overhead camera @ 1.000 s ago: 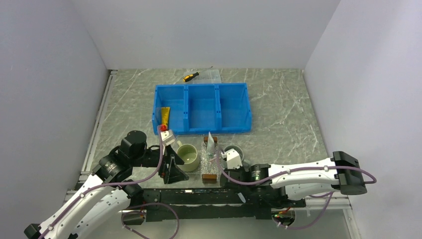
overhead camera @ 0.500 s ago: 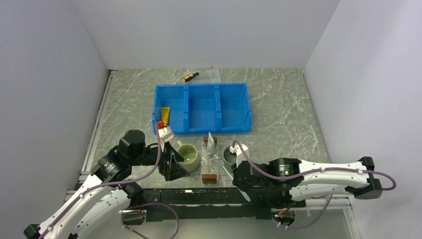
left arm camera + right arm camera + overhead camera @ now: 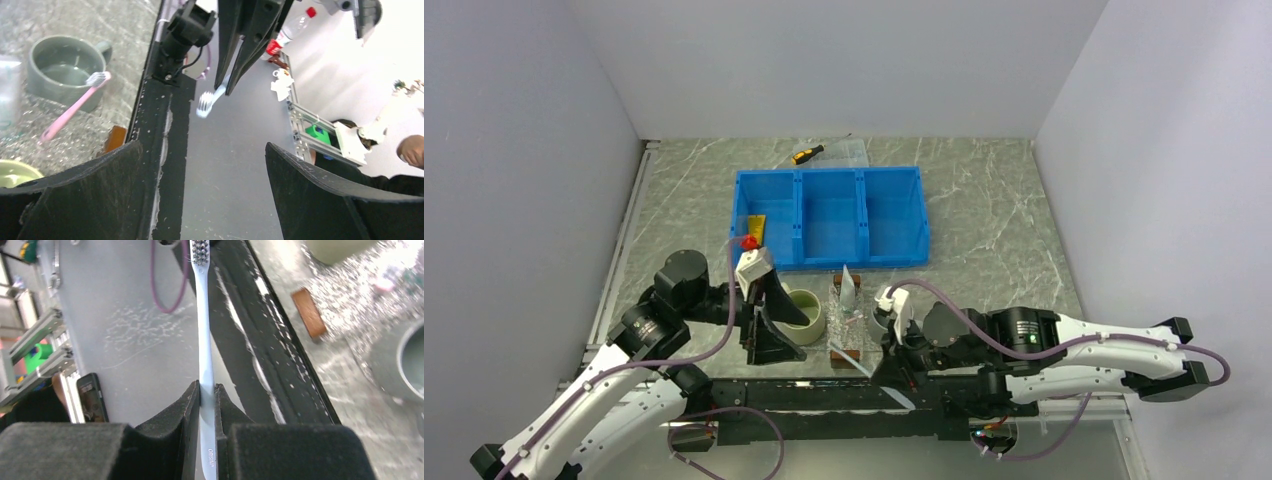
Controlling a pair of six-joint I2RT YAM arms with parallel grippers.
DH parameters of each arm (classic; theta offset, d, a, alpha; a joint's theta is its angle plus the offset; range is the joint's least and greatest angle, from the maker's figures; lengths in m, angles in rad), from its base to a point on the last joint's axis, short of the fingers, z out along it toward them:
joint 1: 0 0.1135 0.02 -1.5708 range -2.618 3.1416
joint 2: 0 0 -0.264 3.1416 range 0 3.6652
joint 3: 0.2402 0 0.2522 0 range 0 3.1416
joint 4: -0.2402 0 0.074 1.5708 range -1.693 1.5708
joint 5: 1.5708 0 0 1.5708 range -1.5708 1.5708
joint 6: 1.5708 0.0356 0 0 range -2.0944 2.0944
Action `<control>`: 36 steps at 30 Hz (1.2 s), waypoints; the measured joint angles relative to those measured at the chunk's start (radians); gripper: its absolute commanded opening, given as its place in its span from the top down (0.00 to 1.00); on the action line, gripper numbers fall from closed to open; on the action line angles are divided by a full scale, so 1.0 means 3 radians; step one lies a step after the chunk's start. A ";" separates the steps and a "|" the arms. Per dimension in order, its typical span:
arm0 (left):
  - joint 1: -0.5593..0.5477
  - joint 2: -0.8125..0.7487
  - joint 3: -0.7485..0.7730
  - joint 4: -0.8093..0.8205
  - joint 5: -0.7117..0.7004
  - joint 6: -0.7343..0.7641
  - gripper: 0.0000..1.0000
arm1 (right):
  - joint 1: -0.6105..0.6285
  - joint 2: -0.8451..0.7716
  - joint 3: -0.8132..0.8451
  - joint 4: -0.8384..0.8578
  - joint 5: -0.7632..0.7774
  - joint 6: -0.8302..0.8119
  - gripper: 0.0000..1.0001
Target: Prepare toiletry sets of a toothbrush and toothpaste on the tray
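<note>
My right gripper (image 3: pixel 207 387) is shut on a pale blue-white toothbrush (image 3: pixel 202 325), held by its handle with the bristles pointing left, toward my left gripper. The left wrist view shows that gripper (image 3: pixel 226 87) and the toothbrush (image 3: pixel 207 100) head. The clear tray (image 3: pixel 848 325) with brown block handles lies between two mugs, and the pale toothpaste (image 3: pixel 849 290) tube leans at its far end. The right gripper (image 3: pixel 886 368) hangs just right of the tray's near handle. My left gripper (image 3: pixel 202 150) is open and empty; this left gripper (image 3: pixel 769 325) is beside the green mug.
A green mug (image 3: pixel 805 312) stands left of the tray. A grey mug (image 3: pixel 60 70) stands on the right, and a pink toothbrush (image 3: pixel 75 107) lies on the tray. The blue bin (image 3: pixel 800 215) behind has a yellow tube (image 3: pixel 755 232) in its left compartment. A screwdriver (image 3: pixel 807 153) lies at the back.
My right arm has swung round and lifted its gripper beside the grey mug, carrying the toothbrush. The left gripper has shifted slightly away from me.
</note>
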 measured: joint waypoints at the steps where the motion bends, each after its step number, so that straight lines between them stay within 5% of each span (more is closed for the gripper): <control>1: 0.0000 0.0000 0.0005 0.0043 0.0052 -0.0023 0.01 | 0.0000 0.0039 0.0020 0.0079 -0.0069 -0.0047 1.00; 12: 0.0000 -0.0090 0.0142 0.0076 0.0369 -0.0053 0.06 | -0.0001 0.0464 0.0267 0.0724 -0.0456 -0.0346 1.00; 24: 0.0000 -0.0178 0.0164 -0.0094 0.0458 0.0046 0.33 | -0.0093 0.0629 0.0369 0.0875 -0.0464 -0.0385 1.00; 31: 0.0000 -0.0178 0.0262 -0.0203 0.0449 0.0128 0.35 | -0.0153 0.0720 0.0369 0.0903 -0.0509 -0.0379 1.00; 36: 0.0000 -0.0178 0.0292 -0.0276 0.0446 0.0165 0.48 | -0.0175 0.0731 0.0367 0.0913 -0.0561 -0.0370 1.00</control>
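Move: Between the two grippers is the blue toothbrush's bristle head, about 6 cm right of the open left fingers and 2 cm below them, level fore-and-aft. The left fingers, where the right hand is taking the held brush, lie some 13 cm left, 5 cm ahead and 6 cm above it. The green mug stands about 13 cm ahead of the left hand, 1 cm left and 20 cm below; the grey mug is 18 cm ahead of the right hand, 3 cm right and 16 cm below. Carrying the blue toothbrush head-first towards the left gripper, the right hand goes about 7.5 cm left and 4.5 cm up, its fingertips tilting up some 10 degrees and its grip kept. The left hand draws back about 3.5 cm and rises 3 cm, swinging its fingers slightly back, then begins closing them around the head, stopping well short of shut. ##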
